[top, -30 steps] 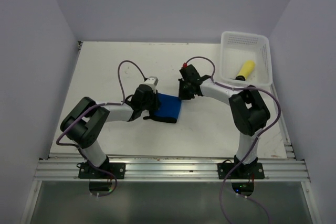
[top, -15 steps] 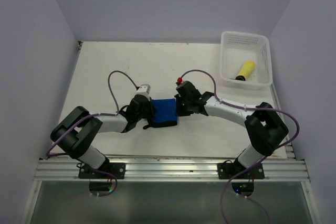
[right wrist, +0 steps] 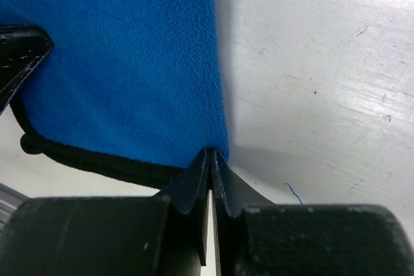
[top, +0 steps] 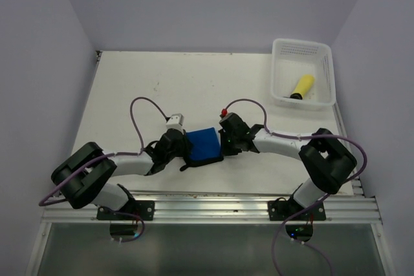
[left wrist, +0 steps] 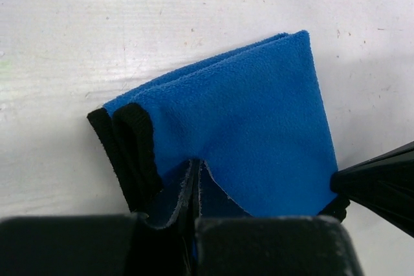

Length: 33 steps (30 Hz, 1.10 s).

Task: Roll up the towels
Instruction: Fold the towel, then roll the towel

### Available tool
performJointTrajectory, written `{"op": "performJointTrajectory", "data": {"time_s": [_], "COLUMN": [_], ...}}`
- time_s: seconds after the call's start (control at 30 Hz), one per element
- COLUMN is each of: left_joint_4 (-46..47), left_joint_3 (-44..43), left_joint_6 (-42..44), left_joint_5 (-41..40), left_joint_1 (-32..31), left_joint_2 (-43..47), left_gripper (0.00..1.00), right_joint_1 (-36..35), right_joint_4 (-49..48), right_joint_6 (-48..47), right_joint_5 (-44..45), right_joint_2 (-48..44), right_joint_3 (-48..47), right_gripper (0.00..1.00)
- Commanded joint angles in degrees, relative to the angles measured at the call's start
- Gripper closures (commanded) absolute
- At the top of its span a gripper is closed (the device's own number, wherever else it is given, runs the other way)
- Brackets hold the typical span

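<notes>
The blue towel (top: 204,145) lies folded in a few layers on the white table, its dark edging stacked at one side (left wrist: 126,153). My left gripper (top: 187,149) is shut on the towel's left edge, and the cloth (left wrist: 246,121) puckers into the pinched jaws (left wrist: 195,176). From the other side my right gripper (top: 224,144) is shut on the right edge, where the blue cloth (right wrist: 123,63) meets the closed jaws (right wrist: 211,158). The yellow towel (top: 302,86) lies rolled up inside the basket.
The white perforated basket (top: 282,50) stands at the back right corner. Purple cables loop over both arms. The metal rail (top: 213,208) runs along the table's near edge, close to the towel. In each wrist view the other gripper's dark fingertip (left wrist: 381,185) (right wrist: 18,53) shows.
Both grippers have drawn the blue towel toward the near edge of the table. It now sits lower in the top view and the arms are more folded back.
</notes>
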<state>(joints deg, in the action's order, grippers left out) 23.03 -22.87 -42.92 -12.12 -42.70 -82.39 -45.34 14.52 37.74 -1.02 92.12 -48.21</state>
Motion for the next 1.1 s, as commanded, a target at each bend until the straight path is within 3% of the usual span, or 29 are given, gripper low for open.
{"op": "performJointTrajectory", "data": {"time_s": [0.0, 0.17, 0.37, 0.47, 0.7, 1.07], "left_joint_4": [-4.9, -5.6, -12.4, -14.8, -16.9, -17.0], "left_joint_3": [1.3, 1.7, -1.5, -3.9, -11.0, -16.2], "left_joint_6": [-0.7, 0.2, 3.2, 4.9, 6.6, 7.1], "left_joint_5": [-4.5, -3.1, -4.2, -4.5, -2.9, -0.6], "left_joint_1": [-0.1, -0.1, -0.6, -0.5, -0.6, -0.5], "left_joint_2": [2.9, 9.2, 20.6, 22.1, 17.2, 11.1], "left_gripper": [1.0, 1.0, 0.83, 0.76, 0.67, 0.61], "right_joint_1": [-0.4, -0.5, -0.6, -0.6, -0.5, -0.5], "right_joint_4": [0.7, 1.2, 3.6, 5.0, 2.3, -7.7], "right_joint_6": [0.2, -1.5, -1.6, 0.7, 5.9, 9.9], "right_joint_5": [0.9, -1.8, -1.5, 0.9, 2.0, -1.4], "right_joint_2": [-2.4, -3.0, -8.3, -10.0, -10.5, -7.1], "right_joint_3": [1.2, -1.5, -4.1, -4.0, 0.7, 8.4], "right_gripper": [0.93, 0.91, 0.79, 0.69, 0.64, 0.59]}}
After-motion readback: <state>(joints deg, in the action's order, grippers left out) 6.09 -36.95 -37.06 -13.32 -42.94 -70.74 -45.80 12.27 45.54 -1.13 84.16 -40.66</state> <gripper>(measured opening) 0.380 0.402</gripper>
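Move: Just under the right hand's barely parted fingertips, about 1 cm back and 1 cm lower, lies the near right corner of the folded blue towel; the towel's middle is roughly 3 cm ahead of that hand and 8 cm left. From the left hand's shut tips, resting near the towel's left edge, its middle is some 2 cm forward, 6 cm right and 1 cm down; the black loop lies 6 cm back and about 1 cm left. Coming off the towel, the left hand edges slightly back and left, then rises about 11 cm and drifts forward and right over the cloth, fingers opening and tipping up some 10 degrees. The right hand lifts off, rises roughly 6 cm, opens its fingers, then sinks most of the way again while moving back and a little right, bringing the open tips astride the near right corner. ##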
